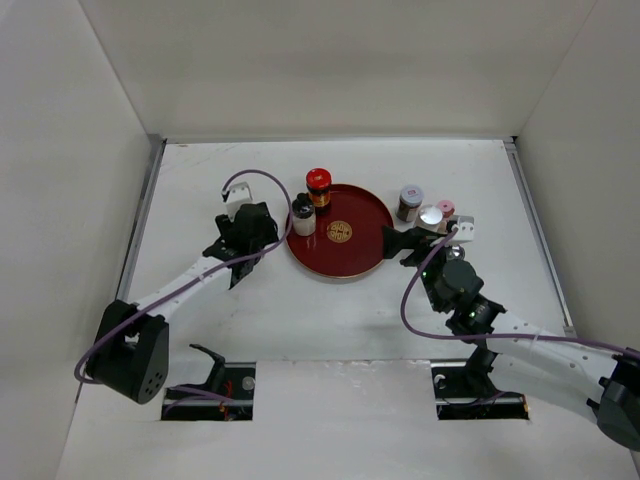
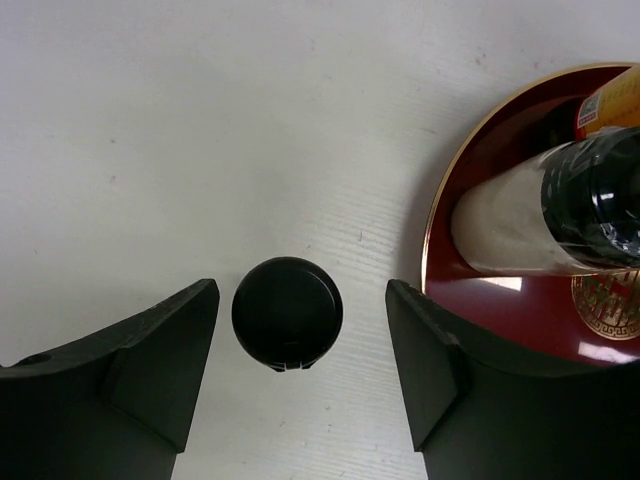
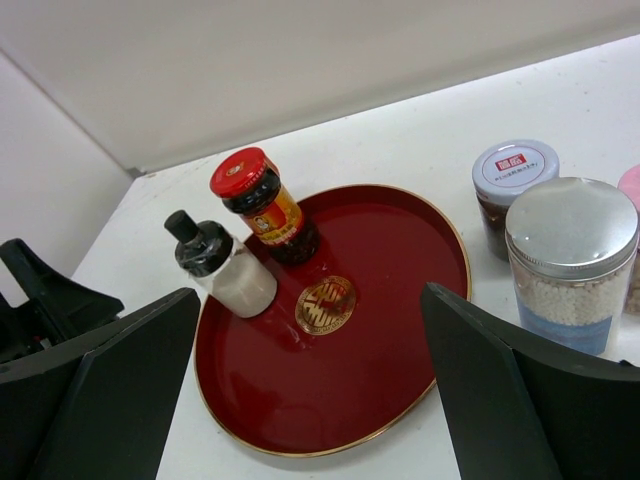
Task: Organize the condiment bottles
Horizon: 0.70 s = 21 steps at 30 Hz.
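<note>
A black-capped dark bottle (image 2: 287,313) stands on the white table, seen from above. My left gripper (image 2: 300,335) is open around it, a finger on each side and neither touching; in the top view the left gripper (image 1: 232,262) hides it. On the round red tray (image 1: 345,262) stand a red-lidded dark jar (image 1: 318,186) and a pale bottle with a black cap (image 1: 303,215). A grey-lidded dark jar (image 3: 513,190), a silver-lidded blue-banded jar (image 3: 570,260) and a pink lid (image 3: 632,185) stand right of the tray. My right gripper (image 1: 398,243) is open and empty at the tray's right rim.
White walls enclose the table on the left, back and right. The tray (image 2: 440,230) lies just right of my left gripper's right finger (image 2: 440,380). The cluster of jars (image 1: 432,215) sits close behind my right gripper.
</note>
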{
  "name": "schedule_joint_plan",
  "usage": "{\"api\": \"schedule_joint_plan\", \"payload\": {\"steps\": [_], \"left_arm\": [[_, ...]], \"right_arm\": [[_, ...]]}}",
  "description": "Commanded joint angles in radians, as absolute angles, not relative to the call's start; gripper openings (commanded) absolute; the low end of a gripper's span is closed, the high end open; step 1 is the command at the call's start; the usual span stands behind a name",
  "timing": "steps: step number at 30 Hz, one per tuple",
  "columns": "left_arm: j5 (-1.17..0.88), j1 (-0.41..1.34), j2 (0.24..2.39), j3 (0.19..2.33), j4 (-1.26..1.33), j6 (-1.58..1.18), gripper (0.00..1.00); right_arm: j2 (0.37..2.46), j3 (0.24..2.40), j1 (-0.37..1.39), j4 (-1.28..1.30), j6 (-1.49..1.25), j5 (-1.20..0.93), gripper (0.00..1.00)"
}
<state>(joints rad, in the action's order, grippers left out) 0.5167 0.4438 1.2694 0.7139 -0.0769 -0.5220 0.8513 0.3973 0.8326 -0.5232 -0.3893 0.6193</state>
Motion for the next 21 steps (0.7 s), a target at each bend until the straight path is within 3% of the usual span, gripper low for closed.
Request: {"api": "schedule_joint_plan", "payload": {"steps": [1, 11, 21], "left_arm": [[0.508, 0.436, 1.279, 0.713, -0.025, -0.54, 0.64], [0.505, 0.446, 1.238, 0.719, -0.038, -0.537, 0.34], [0.545, 0.631, 1.192, 0.893, -0.089, -0.491, 0.31]], "right_arm": [[0.839, 0.437, 0.832, -0.541, -0.396, 0.604, 0.99], [0.838, 0.434, 0.831, -0.541, -0.396, 0.606, 0.99], [0.839, 0.436, 0.831, -0.541, -0.396, 0.606, 1.0]]}}
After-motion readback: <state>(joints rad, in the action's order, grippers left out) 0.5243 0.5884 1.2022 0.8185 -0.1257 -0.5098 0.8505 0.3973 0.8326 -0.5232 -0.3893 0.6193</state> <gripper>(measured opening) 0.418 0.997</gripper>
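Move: The small dark condiment bottle already stands between my open left fingers, about 1 cm ahead of my left hand, neither left nor right, its middle some 3 cm below. The white bottle stands on the red tray roughly 8 cm ahead and 12 cm right, the red-capped bottle 14 cm ahead and 16 cm right. The tray's middle lies 7 cm ahead and 21 cm right. From my right hand the dark bottle is about 6 cm ahead, 38 cm left and 15 cm below. I close my left fingers around the small dark bottle, pinching it at its cap from both sides while my hand stays almost in place. Then, keeping that hold, I lift about 6 cm and swing some 5 cm to the right towards the tray and the white bottle, picking up speed, with the wrist turning a little clockwise and the fingertips tilting slightly up. ##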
